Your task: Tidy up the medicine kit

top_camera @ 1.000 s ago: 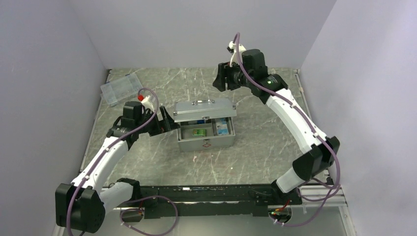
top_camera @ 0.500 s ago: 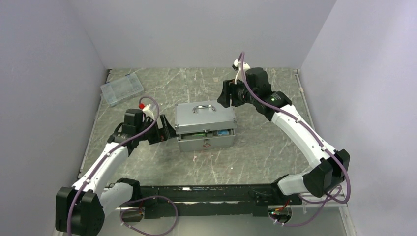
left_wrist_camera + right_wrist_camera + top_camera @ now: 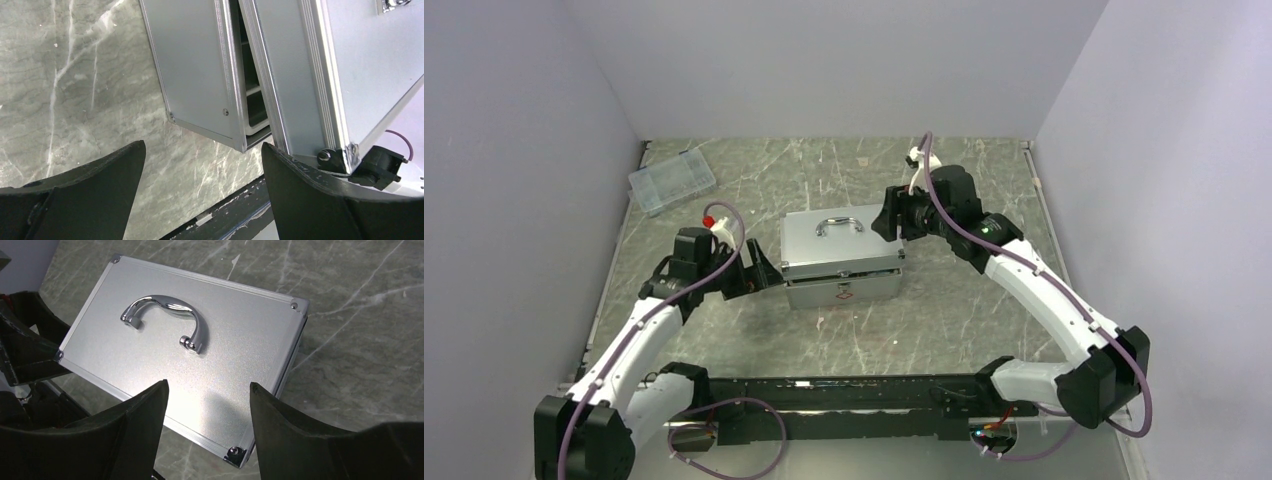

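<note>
The silver-grey medicine kit (image 3: 816,250) stands mid-table with its lid almost down, a narrow gap left along the front above the red-white diamond label (image 3: 845,294). My left gripper (image 3: 762,268) is open beside the case's left end. In the left wrist view the body (image 3: 195,75) and the lid (image 3: 300,75) stand slightly apart, with the open left gripper (image 3: 202,165) just short of them. My right gripper (image 3: 890,214) hovers open over the lid's right rear part. In the right wrist view the lid (image 3: 220,355) and its curved handle (image 3: 165,315) lie below the right gripper (image 3: 207,390).
A clear plastic compartment box (image 3: 671,180) lies at the back left near the wall. Grey walls close in the table on three sides. The dark rail (image 3: 844,400) with the arm bases runs along the near edge.
The lid has swung down from about half open to nearly shut, hiding the contents. My right arm has come forward and down along with it. The left gripper has stayed by the case's left end.
</note>
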`<state>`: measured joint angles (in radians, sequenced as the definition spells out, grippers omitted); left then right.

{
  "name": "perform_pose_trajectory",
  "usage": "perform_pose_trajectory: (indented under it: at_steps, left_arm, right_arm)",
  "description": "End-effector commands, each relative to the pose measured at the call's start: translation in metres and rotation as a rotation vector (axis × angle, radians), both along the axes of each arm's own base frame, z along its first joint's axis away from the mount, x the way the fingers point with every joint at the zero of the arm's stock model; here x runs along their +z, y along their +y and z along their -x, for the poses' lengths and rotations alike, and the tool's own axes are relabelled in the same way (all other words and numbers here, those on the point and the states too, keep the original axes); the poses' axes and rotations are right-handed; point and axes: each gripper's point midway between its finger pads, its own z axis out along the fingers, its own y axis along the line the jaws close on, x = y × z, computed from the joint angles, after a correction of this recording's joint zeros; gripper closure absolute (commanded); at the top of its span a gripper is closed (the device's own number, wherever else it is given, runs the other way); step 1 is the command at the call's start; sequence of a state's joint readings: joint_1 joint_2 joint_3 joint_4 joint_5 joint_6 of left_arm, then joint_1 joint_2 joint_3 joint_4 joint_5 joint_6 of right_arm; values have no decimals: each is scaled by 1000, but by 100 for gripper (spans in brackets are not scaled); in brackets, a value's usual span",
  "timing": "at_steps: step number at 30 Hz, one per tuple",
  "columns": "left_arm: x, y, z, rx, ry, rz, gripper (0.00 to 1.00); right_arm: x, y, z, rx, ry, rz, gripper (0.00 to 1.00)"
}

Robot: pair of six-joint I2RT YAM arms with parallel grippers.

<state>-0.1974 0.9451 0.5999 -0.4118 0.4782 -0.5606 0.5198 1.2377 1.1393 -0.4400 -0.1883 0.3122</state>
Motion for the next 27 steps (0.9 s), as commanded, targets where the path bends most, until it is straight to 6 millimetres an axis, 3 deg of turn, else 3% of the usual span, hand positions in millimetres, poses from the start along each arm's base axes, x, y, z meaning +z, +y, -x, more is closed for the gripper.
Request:
perform_pose_trajectory:
  at_steps: [1,16,27]
  left_arm:
    - [17,0,-1,-9,-68,6,7]
    - [31,13,12,22,-115,-50,7]
    - [87,1,2,-45,-258,9,5]
  right_arm:
    - [17,-5,1,-42,-61,-43,36]
    - [18,-15,27,-54,-51,-102,34]
    - [-11,-10,71,58,24,-176,34]
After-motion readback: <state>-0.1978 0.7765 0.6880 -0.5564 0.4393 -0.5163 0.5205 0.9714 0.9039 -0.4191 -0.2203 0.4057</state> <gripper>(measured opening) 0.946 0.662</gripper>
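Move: Some 5 cm ahead of the left hand, 13 cm to its right and about 1 cm above it lies the middle of the medicine kit's lid, nearly shut; its front left corner is only about 2 cm to that hand's right, roughly level fore and aft. From the right hand, the lid's middle is about 2 cm ahead, 7 cm left and 9 cm below, with the handle another centimetre ahead of it and the front latch some 8 cm nearer the base. Backing out from beside the lid's front left corner, the left hand slides about 2 cm back and 1 cm left, still wide open, then lifts to nearly 5 cm above its start, the fingers tilting up slightly. The right hand, free above the lid, draws back some 5 cm and 2 cm right towards the kit's front right corner, half open and rolling slightly. ##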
